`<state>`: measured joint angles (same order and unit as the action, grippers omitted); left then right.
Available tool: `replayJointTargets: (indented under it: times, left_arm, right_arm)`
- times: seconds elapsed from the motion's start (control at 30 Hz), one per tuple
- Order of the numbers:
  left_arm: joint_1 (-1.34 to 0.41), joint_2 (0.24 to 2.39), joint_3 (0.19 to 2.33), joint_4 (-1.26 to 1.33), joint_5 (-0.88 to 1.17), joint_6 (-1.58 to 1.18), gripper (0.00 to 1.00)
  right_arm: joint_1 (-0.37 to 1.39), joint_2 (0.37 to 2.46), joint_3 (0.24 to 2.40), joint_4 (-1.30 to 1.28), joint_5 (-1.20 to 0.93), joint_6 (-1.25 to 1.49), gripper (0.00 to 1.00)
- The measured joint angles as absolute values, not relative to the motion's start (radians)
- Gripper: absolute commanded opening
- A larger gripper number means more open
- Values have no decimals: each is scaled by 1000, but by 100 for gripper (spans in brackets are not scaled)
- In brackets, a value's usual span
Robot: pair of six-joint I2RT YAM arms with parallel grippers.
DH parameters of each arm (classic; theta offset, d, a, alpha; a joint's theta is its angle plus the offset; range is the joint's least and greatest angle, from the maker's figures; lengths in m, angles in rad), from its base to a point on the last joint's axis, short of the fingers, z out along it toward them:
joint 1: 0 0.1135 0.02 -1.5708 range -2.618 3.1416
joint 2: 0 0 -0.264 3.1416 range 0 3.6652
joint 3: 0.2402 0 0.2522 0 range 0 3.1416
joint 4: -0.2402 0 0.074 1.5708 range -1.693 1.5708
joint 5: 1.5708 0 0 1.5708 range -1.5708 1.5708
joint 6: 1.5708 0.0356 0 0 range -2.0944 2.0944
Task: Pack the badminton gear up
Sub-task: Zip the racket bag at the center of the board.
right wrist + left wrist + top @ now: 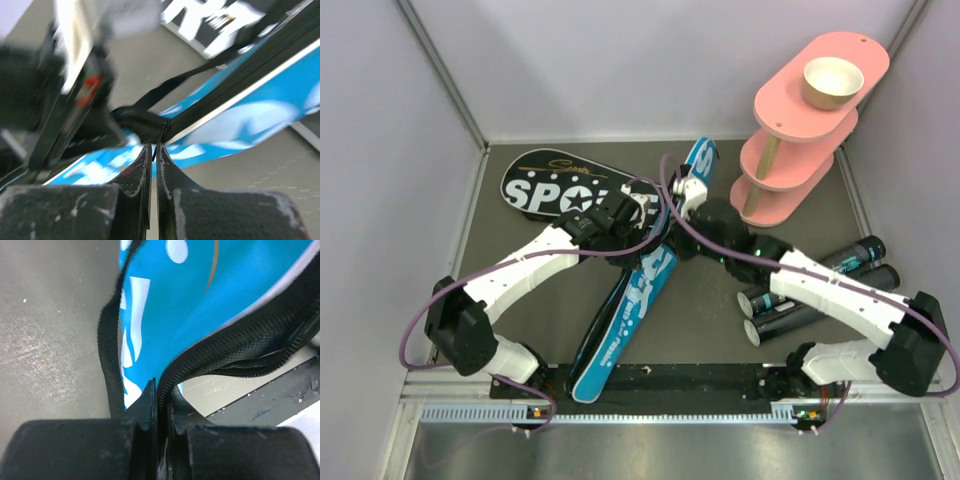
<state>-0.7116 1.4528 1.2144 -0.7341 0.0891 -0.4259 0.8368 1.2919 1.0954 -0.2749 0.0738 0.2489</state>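
A blue racket bag (620,330) lettered in white lies slanted across the dark mat, its upper end raised between the two arms. My left gripper (642,222) (157,386) is shut on the bag's black zipper edge (220,347). My right gripper (682,200) (155,148) is shut on the zipper pull (162,131) of the same bag (260,115). A black racket bag (545,185) lettered SPORT lies flat at the back left, partly under the left arm. Two black tubes (865,252) (775,322) lie side by side on the right, partly hidden by the right arm.
A pink three-tier stand (790,150) stands at the back right with a tan round bowl (832,82) on its top tier. Grey walls close in the back and both sides. A black rail (670,378) runs along the near edge.
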Motion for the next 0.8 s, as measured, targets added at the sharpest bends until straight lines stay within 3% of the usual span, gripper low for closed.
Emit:
replayJointTargets:
  times: [0.2,0.23,0.27,0.33,0.4,0.63,0.73,0.8]
  left_arm:
    - [-709,1419,1191,-704,124,-424,0]
    - [-708,1406,1182,-678,126,-424,0]
    - [-706,1393,1173,-651,127,-424,0]
    - [-702,1373,1159,-625,127,-424,0]
    - [-700,1363,1149,-619,128,-425,0]
    - [-700,1353,1125,-588,146,-429,0]
    - [-700,1350,1123,-585,146,-429,0]
    - [-700,1349,1122,-584,146,-429,0]
  right_arm:
    - [972,1244,883,-133,-6,461,0]
    - [982,1243,878,-136,-17,474,7]
    - [987,1241,877,-141,-30,484,27]
    - [971,1217,878,-154,-52,508,53]
    - [916,1174,883,-186,-67,531,61]
    - [778,1179,1114,-370,10,638,74]
    - [777,1243,1222,-398,76,685,73]
    - [773,1298,1281,-416,117,702,65]
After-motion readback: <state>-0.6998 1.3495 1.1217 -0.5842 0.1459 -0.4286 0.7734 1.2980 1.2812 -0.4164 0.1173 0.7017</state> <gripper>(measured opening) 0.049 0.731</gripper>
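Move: Between the right fingertips is the zipper pull of the blue racket bag, right at the hand point. The left hand's grip on the bag mouth, which it is being drawn towards, lies about 4 cm back, 8 cm left and 7 cm lower; so from the left hand the pull is about 4 cm ahead, 8 cm right and 7 cm up. From the right hand, the black bag lies some 22 cm ahead and 15 cm left, and the tubes are level with it and some 38 cm right, both about 20 cm below. Drawing the pinched zipper pull back, down and left towards the left hand's grip, the right hand travels about 10 cm, then opens wide, clear of the pull, and swings back forward and up some 15 cm, wrist turning clockwise, to finish above where it began. The left hand keeps its pinch on the bag mouth and lifts it about 2 cm, tilting slightly. ##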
